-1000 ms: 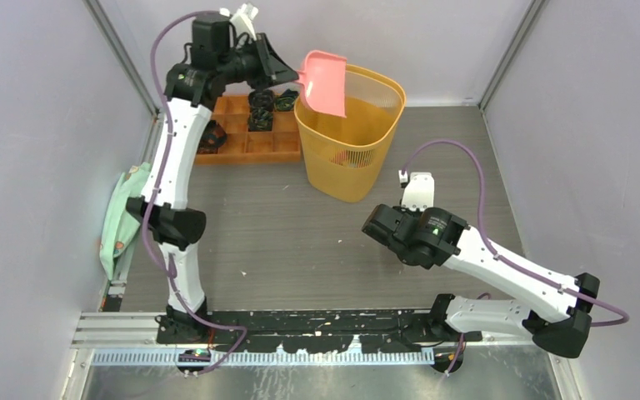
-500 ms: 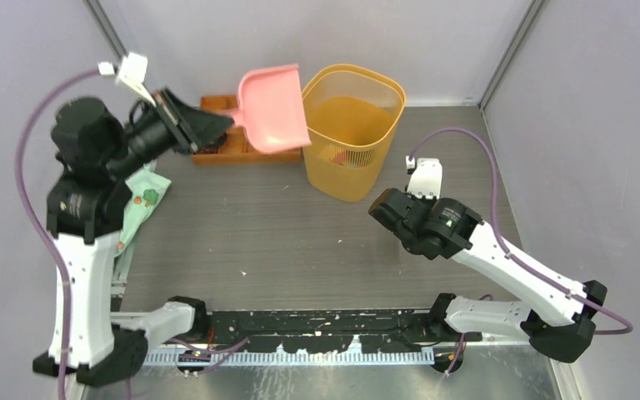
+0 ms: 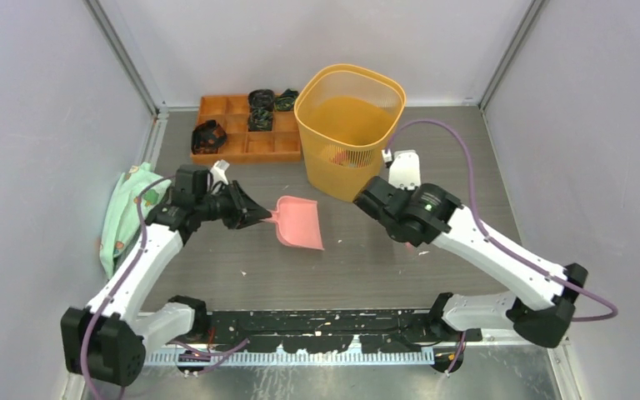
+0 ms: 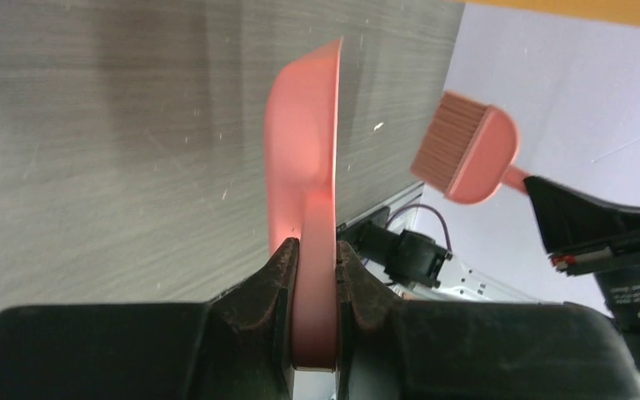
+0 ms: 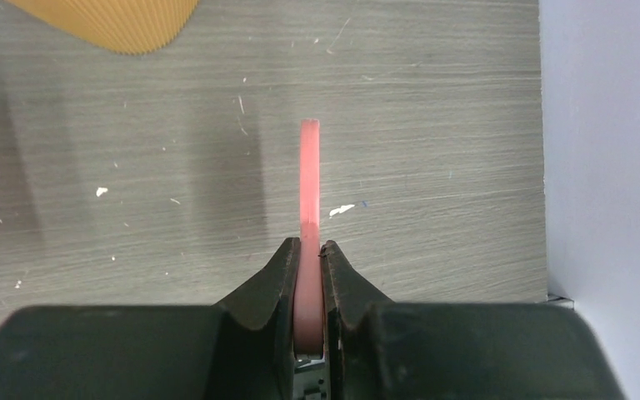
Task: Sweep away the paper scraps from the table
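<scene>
My left gripper [image 4: 312, 250] is shut on the handle of a pink dustpan [image 3: 300, 223], which sits low at the middle of the table [image 3: 242, 242] with its mouth toward the right. In the left wrist view the dustpan [image 4: 300, 142] is edge on. My right gripper [image 5: 310, 250] is shut on the handle of a pink brush [image 5: 310, 179], seen broad side on there. From the left wrist I see the brush [image 4: 467, 150] hanging just right of the pan. A few tiny white paper scraps [image 5: 342, 210] [image 3: 244, 272] lie on the boards.
An orange mesh basket [image 3: 342, 167] stands at the back, just behind my right wrist. An orange compartmented tray [image 3: 233, 150] with black-and-green looped bands [image 3: 260, 108] is at the back left. A mint cloth [image 3: 125, 217] lies at the left edge. A metal rail [image 3: 300, 321] runs along the near edge.
The left arm has swung the dustpan from over the basket down to the middle of the table. The right arm has moved left and toward the basket with the brush.
</scene>
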`<state>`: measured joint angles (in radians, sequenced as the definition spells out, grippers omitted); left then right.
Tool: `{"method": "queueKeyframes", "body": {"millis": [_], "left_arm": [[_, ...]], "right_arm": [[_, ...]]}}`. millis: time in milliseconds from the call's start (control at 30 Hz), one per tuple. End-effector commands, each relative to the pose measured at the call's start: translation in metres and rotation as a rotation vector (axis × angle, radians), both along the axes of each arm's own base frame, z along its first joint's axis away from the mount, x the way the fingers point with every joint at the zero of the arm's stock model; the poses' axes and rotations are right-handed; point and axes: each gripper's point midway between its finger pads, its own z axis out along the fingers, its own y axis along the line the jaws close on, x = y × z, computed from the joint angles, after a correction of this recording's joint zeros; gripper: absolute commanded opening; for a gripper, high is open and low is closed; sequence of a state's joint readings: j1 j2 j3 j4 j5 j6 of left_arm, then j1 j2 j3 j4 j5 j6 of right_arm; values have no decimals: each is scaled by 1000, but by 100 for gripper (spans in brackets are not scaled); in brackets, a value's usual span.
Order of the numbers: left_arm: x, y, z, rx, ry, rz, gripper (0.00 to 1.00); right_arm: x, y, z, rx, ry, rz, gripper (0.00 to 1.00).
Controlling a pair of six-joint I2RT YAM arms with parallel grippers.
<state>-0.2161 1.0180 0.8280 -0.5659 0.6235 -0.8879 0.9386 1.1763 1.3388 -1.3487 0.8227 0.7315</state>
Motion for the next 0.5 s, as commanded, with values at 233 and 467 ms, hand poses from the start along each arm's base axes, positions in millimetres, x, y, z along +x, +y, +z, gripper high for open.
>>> {"method": "queueKeyframes", "body": {"millis": [233,467], "left_arm": [[58,-68,-73,-128,0,-46,1],[66,-84,-123,-135,52,-65,1]], "right_arm": [[39,57,-37,-103,86,39,1],[64,105,-82,-179,131,78,1]]}}
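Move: I hold the empty dustpan in my left hand and the brush in my right. The bare patch of mid-table lies about 10 cm ahead, 15 cm right and 19 cm below my left hand; from my right hand, some 9 cm ahead, 17 cm left and 24 cm down. The bin's middle is roughly 27 cm ahead and 19 cm right of my left hand. A white fleck lies 7 cm ahead and 6 cm right of my right hand, 24 cm below. Still gripping both tools, I bring them together over mid-table. My left hand sinks about 12 cm while carrying the dustpan right and a little forward, tipping down slightly; my right carries the brush left and down towards the dustpan, some 8 cm each way, edging forward, its left side dipping about 10 degrees. ##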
